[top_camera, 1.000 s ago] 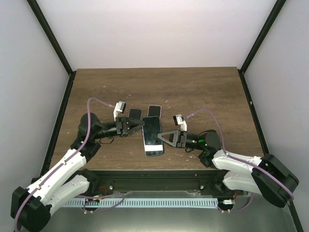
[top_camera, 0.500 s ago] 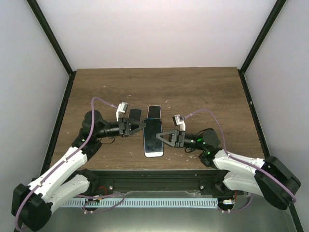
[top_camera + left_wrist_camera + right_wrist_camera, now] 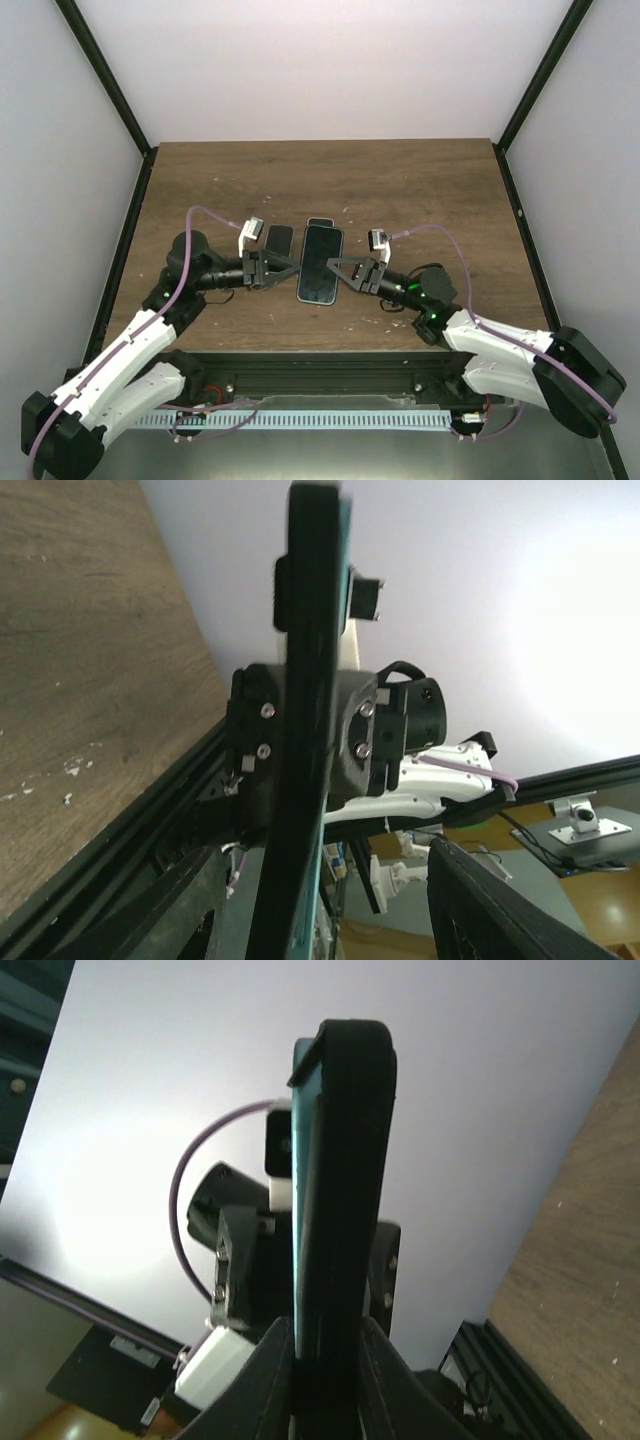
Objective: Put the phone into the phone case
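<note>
The phone [image 3: 320,262], dark screen up, hangs above the table's middle between both arms. My right gripper [image 3: 338,271] is shut on its right edge. In the right wrist view the phone [image 3: 340,1180] stands edge-on as a thick black band with a thin teal strip, which looks like the phone case around it, and the right gripper [image 3: 328,1380] pinches its lower end. My left gripper [image 3: 283,269] is at its left edge, open. In the left wrist view the phone's edge [image 3: 300,730] runs between the spread fingers [image 3: 500,900] of the left gripper [image 3: 300,905].
A small black slab [image 3: 279,238] lies on the wooden table [image 3: 430,190] just behind the left gripper. Another dark slab [image 3: 320,221] peeks out behind the held phone. Black frame posts [image 3: 110,100] stand at the table's sides.
The phone has moved away from the arm bases, carried by the right gripper. The left gripper closed briefly and has opened again beside the phone's left edge.
</note>
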You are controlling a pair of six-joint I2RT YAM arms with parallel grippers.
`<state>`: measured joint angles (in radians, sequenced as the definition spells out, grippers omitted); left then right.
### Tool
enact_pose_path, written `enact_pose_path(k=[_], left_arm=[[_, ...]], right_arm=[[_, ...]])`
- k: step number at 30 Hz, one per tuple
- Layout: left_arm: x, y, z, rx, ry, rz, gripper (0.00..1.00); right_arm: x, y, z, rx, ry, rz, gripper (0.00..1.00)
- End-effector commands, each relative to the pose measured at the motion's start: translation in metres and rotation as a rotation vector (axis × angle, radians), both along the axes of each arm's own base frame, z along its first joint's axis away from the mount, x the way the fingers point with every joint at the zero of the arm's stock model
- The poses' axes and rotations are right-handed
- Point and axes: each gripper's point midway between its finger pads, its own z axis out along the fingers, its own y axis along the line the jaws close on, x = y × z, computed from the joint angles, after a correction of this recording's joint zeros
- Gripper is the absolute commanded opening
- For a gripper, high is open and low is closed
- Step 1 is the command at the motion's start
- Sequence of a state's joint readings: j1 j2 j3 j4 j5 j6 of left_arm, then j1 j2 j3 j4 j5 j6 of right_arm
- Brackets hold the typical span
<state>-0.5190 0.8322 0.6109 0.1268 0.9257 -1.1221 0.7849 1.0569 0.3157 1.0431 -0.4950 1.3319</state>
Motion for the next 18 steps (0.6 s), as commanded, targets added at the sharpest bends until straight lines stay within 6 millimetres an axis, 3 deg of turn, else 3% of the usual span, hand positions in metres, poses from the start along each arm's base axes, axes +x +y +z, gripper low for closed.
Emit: enact_pose_path(k=[1, 10, 15, 18], left_arm=[[-0.009, 0.002, -0.014, 0.008, 0.027, -0.027, 0.57], [-0.015, -0.001, -0.02, 0.007, 0.033, -0.085, 0.47], [-0.015, -0.002, -0.023, 0.017, 0.027, -0.088, 0.16], [-0.012, -0.002, -0.028, 0.046, 0.032, -0.078, 0.05]], right_arm=[[0.012, -0.013, 0.056, 0.137, -0.112, -0.116, 0.1], [0.023, -0.005, 0.055, 0.119, -0.115, -0.137, 0.1], [0.026, -0.001, 0.048, 0.104, -0.1, -0.13, 0.1], [0.026, -0.001, 0.042, 0.095, -0.089, -0.127, 0.1]])
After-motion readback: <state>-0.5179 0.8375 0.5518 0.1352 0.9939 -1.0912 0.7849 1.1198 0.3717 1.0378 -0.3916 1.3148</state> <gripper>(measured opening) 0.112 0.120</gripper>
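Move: The right hand already grips the right edge of the phone and its black phone case, middle about 3 cm left, level. The open left hand is at the opposite edge: case middle about 5 cm right, 1 cm ahead, 2 cm below. On the table some 40 cm beneath the left hand, the white-cased phone lies about 23 cm ahead and 4 cm right, the dark phone about 21 cm ahead and 8 cm left. Right hand carries the case about 3 cm forward; left sinks some 2 cm and pinches its near left edge. ##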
